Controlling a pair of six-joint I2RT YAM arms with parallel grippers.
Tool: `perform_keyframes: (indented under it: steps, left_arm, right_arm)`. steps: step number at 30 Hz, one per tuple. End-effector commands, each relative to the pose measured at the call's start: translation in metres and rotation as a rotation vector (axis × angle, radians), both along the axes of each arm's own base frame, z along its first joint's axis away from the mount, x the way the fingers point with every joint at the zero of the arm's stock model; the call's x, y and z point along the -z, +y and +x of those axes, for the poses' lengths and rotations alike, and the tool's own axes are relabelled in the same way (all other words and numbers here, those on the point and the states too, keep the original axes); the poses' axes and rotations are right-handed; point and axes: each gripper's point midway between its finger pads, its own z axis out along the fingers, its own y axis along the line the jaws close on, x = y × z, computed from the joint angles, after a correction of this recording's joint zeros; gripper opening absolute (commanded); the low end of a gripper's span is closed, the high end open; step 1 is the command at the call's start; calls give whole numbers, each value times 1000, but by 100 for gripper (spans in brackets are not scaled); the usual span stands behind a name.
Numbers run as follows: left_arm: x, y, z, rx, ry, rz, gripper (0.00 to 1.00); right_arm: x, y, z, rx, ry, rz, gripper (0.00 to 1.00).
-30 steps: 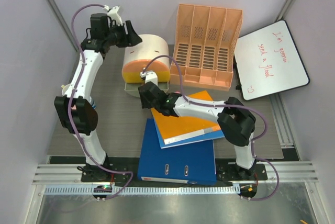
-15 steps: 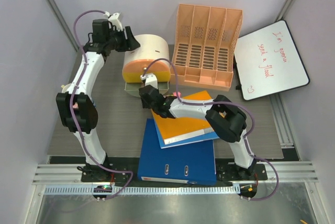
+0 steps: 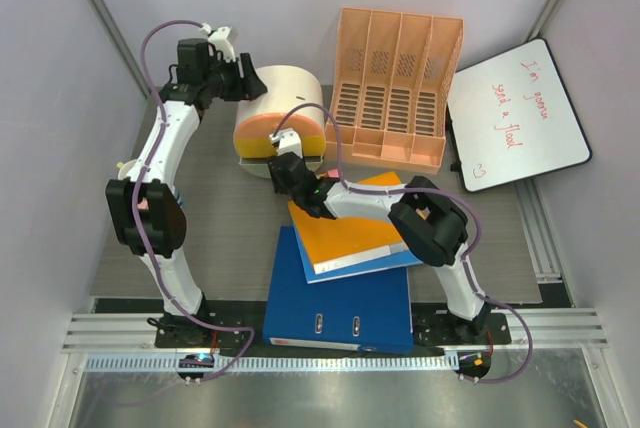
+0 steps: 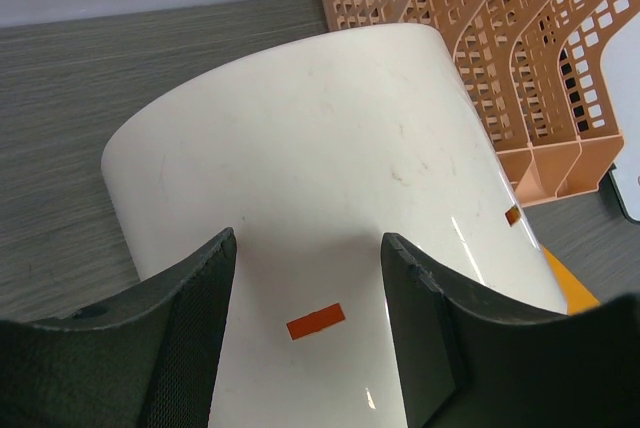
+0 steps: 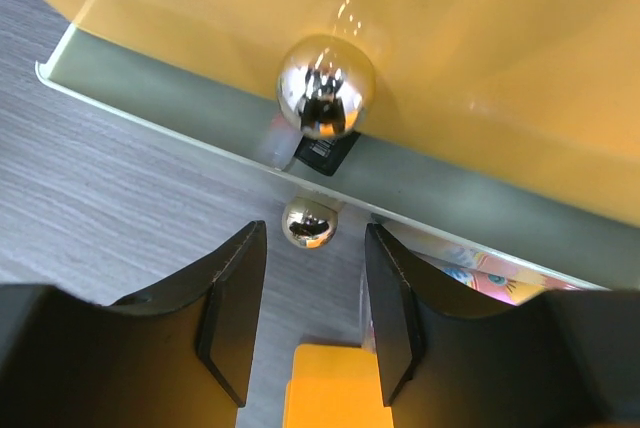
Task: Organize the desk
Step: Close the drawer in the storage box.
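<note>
The desk [image 3: 220, 228] is a dark grey wood-grain top. A cream drawer box [image 3: 283, 108] with an orange front stands at the back left. My left gripper [image 3: 248, 84] is open, its fingers [image 4: 190, 338] over the box's rounded cream top [image 4: 320, 168], holding nothing. My right gripper [image 3: 287, 172] is open at the box's front. In the right wrist view my right gripper [image 5: 312, 298] points at the small chrome knob [image 5: 310, 223] of the lower grey drawer [image 5: 450, 188], below a bigger chrome knob [image 5: 325, 98] on the orange front. The knob lies just beyond the fingertips, untouched.
A peach file organizer [image 3: 395, 88] stands at the back, also in the left wrist view [image 4: 500, 48]. A whiteboard [image 3: 515, 113] with red writing leans at the right. An orange folder [image 3: 345, 226] lies on a blue binder [image 3: 335, 303] near the front.
My right gripper has moved down and back, closer to the drawer box's front. My left gripper has moved slightly down over the box's top.
</note>
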Motion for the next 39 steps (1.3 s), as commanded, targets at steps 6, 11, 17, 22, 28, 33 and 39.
perform_keyframes:
  steps: [6,11,17,22,28,33,39]
  left_arm:
    - [-14,-8,-16,38,-15,14,61]
    - [-13,-8,-17,37,-9,15,60]
    - [-12,-7,-20,40,-6,27,60]
    - [-13,-4,-24,38,-5,43,60]
    - [-25,5,-35,24,-23,87,60]
    - [-60,24,-56,13,-61,97,62]
    - [-55,48,-106,83,8,150,63]
  right_arm:
    - [-30,15,29,0,-138,33,50]
    - [-34,9,35,32,-187,27,50]
    - [-41,5,43,45,-240,-2,54]
    - [-45,0,38,24,-238,-36,57]
    - [-82,-35,15,52,-210,-25,65]
    - [-136,-87,-9,133,-163,123,100]
    - [-99,-156,-5,211,171,460,100]
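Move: The lowest drawer stands slightly open, its front about 1 cm ahead of my right fingertips, level with them and its knob between them. The storage box's middle is some 11 cm ahead and 4 cm up. About 9 cm to this hand's right lies the pink bottle, neither farther out nor nearer, some 4 cm below. From my left hand, the box's middle is roughly 5 cm right, 1 cm back and 13 cm down; the drawer front is about 11 cm back, 5 cm right, 17 cm down. With my half-open right fingertips still against the drawer front, I push it forward about 2.5 cm into the storage box, tipping the fingers up some 10 degrees, while my left hand stays on the box top. Then I come free, spread the right fingers fully and swing up and right over 10 cm; my left hand backs off too, rising and moving left. ##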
